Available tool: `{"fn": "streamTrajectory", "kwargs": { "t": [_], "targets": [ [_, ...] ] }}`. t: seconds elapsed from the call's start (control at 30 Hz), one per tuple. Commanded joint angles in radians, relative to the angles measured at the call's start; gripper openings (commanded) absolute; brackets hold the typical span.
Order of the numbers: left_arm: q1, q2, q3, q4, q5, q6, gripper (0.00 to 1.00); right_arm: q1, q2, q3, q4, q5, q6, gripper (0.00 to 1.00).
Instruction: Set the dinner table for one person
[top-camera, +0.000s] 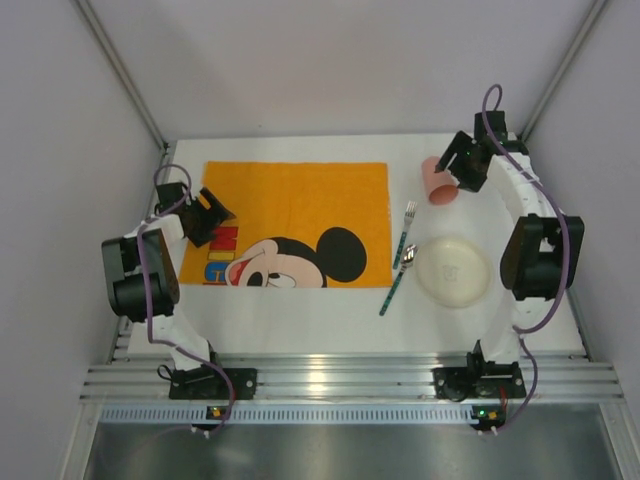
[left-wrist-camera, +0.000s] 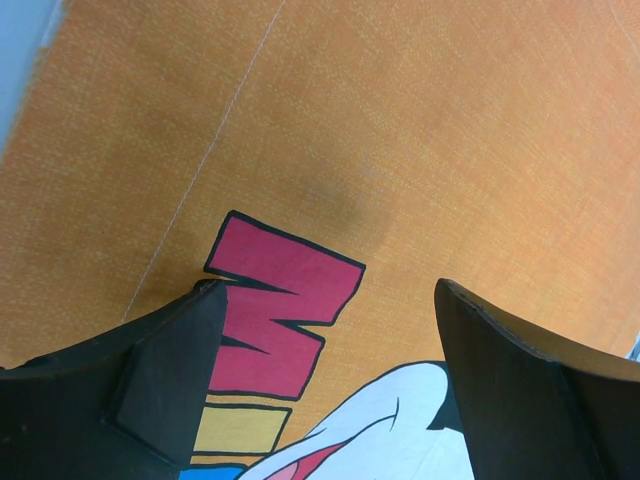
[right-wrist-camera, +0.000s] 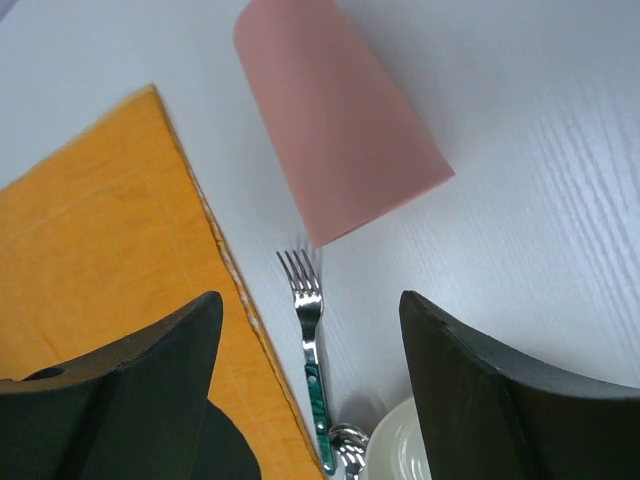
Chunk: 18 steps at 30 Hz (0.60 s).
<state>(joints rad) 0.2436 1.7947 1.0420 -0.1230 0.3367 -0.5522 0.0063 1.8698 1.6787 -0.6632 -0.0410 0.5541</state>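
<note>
The dinner table (top-camera: 300, 310) is a white top carrying an orange Mickey Mouse placemat (top-camera: 290, 200). Right of the mat lie a green-handled fork (top-camera: 406, 232) and spoon (top-camera: 398, 280), with a cream plate (top-camera: 453, 270) beside them. A pink cup (top-camera: 437, 180) rests at the back right. My right gripper (top-camera: 452, 170) hovers right by it, open and empty; in its wrist view the cup (right-wrist-camera: 340, 120) sits beyond the fingertips, apart from them, above the fork (right-wrist-camera: 309, 330). My left gripper (top-camera: 222, 222) hangs open over the mat's left part (left-wrist-camera: 400, 130), holding nothing.
An aluminium rail (top-camera: 340, 380) runs along the near edge where both arm bases are bolted. Grey walls close in the left, right and back sides. The spoon bowl (right-wrist-camera: 347, 440) and plate rim (right-wrist-camera: 395, 450) lie well in front of the right gripper (right-wrist-camera: 310, 300).
</note>
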Motion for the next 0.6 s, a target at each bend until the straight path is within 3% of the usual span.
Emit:
{"fn": "streamTrajectory", "kwargs": {
  "t": [0.0, 0.13, 0.3, 0.57],
  "targets": [
    [0.01, -0.023, -0.072, -0.138, -0.097, 0.017, 0.91, 0.003, 0.006, -0.008, 0.04, -0.023, 0.076, 0.72],
    [0.01, -0.076, -0.12, -0.148, -0.186, 0.009, 0.92, -0.04, 0.069, -0.007, 0.105, -0.095, 0.07, 0.72],
    [0.01, -0.112, -0.085, -0.276, -0.246, 0.04, 0.92, -0.063, 0.19, 0.052, 0.143, -0.141, 0.098, 0.72],
    [0.006, -0.124, -0.018, -0.329, -0.243, 0.014, 0.91, -0.071, 0.282, 0.062, 0.232, -0.224, 0.17, 0.7]
  ]
}}
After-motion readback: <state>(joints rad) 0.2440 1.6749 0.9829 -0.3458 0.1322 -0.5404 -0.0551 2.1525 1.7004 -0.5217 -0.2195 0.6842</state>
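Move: The pink cup lies on its side some 6 cm ahead of the right hand, neither left nor right of it, and about 10 cm below; the fork is roughly 7 cm back and 11 cm to the left, the plate about 19 cm straight back, both 14 cm below. The left hand's open fingertips already rest on the orange cloth, whose middle is about 18 cm to the right and 1 cm ahead, with the red M just under them. The right hand drops about 10 cm towards the fallen cup, easing some 4 cm forward as it sinks and rolling its left side up by roughly 13 degrees, its fingers staying open until they straddle the cup's near, open end without closing. Meanwhile the open left hand keeps its fingertips down on the cloth and drags it back towards the base, travelling about 6 cm with a slight drift to the left, while the wrist tips about 10 degrees further down. ##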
